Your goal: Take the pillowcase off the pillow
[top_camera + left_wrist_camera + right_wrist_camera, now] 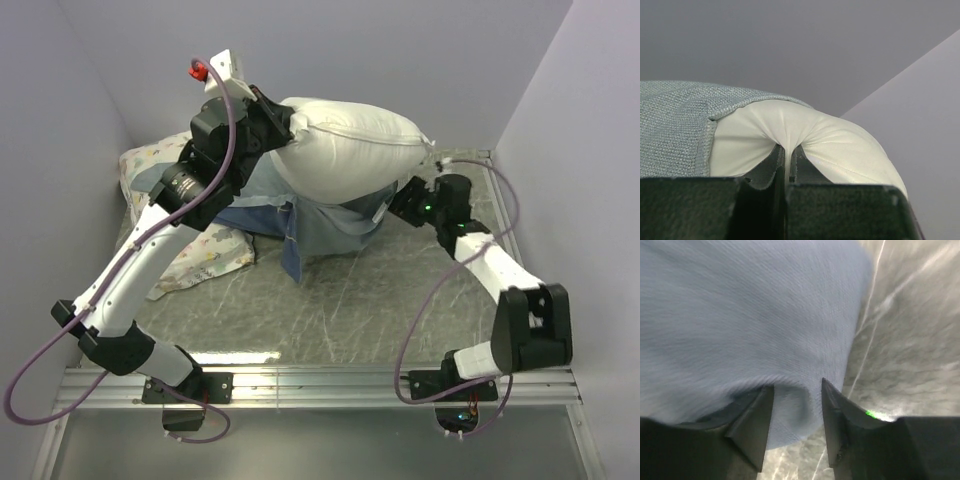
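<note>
The plump white pillow [350, 140] is lifted off the table by one corner, with my left gripper [283, 128] shut on that corner. In the left wrist view a pinch of white pillow [840, 145] cloth runs down between the closed jaws of the left gripper [787, 157]. The pillowcase [300, 215], showing its pale blue-grey side, hangs bunched under the pillow onto the table, and its edge [675, 125] lies over the pillow's left part. My right gripper [395, 205] is low at the pillowcase's right end. Its jaws [796, 385] stand apart with a loose fold of pillowcase [755, 315] between them.
A smaller floral-print pillow [160, 165] lies at the back left, partly under the left arm. The grey marbled tabletop [400, 290] is walled by pale panels at the left, back and right. A metal rail [320, 380] runs along the near edge.
</note>
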Robot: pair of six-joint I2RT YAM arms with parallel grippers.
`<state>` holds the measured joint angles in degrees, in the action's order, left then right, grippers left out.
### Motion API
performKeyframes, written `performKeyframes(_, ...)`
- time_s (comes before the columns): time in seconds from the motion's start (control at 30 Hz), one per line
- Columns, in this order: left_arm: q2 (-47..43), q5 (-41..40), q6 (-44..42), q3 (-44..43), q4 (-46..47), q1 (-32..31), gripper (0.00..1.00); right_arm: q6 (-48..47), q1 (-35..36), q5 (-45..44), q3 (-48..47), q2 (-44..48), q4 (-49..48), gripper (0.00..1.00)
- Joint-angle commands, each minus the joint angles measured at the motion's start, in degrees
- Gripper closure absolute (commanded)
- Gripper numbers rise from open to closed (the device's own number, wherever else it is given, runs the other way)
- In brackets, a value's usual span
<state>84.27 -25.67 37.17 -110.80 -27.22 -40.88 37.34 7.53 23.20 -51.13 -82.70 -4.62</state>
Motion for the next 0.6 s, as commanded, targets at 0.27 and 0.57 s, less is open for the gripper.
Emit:
performKeyframes(0.27, 4.92, 5.18, 2.12, 4.55, 19.92, -2.96, 0.99, 0.98, -12.72, 0.00, -2.65, 26.88, 12.52, 0.29)
performKeyframes(0.57, 20.14, 7.21, -1.31, -4.35, 14.56, -10.52, 0.99, 1.77, -12.63, -0.70, -7.05, 31.01, 15.52, 0.23)
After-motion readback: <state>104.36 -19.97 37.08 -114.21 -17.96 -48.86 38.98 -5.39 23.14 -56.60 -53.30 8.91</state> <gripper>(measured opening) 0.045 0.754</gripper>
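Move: Beside the open right fingers hangs the pillowcase, its lower bulk about 15 cm to their left, level fore and aft and some 5 cm lower. The pillow's bare free end is about 5 cm ahead of that hand, 4 cm right and 13 cm above. From the left hand, which already pinches the other end, the free end is roughly 27 cm right, 6 cm ahead and 18 cm below; the patterned pillow is 20 cm left, 5 cm ahead and 45 cm down. Pulling clear of the pillowcase, the right hand rises about 18 cm while swinging right and then drawing back, its fingers opening wider and tipping up some 20 degrees. The left hand keeps its pinch on the white pillow and carries it right, with gathering speed, some 15 cm, sinking about 10 cm and turning slightly clockwise. ##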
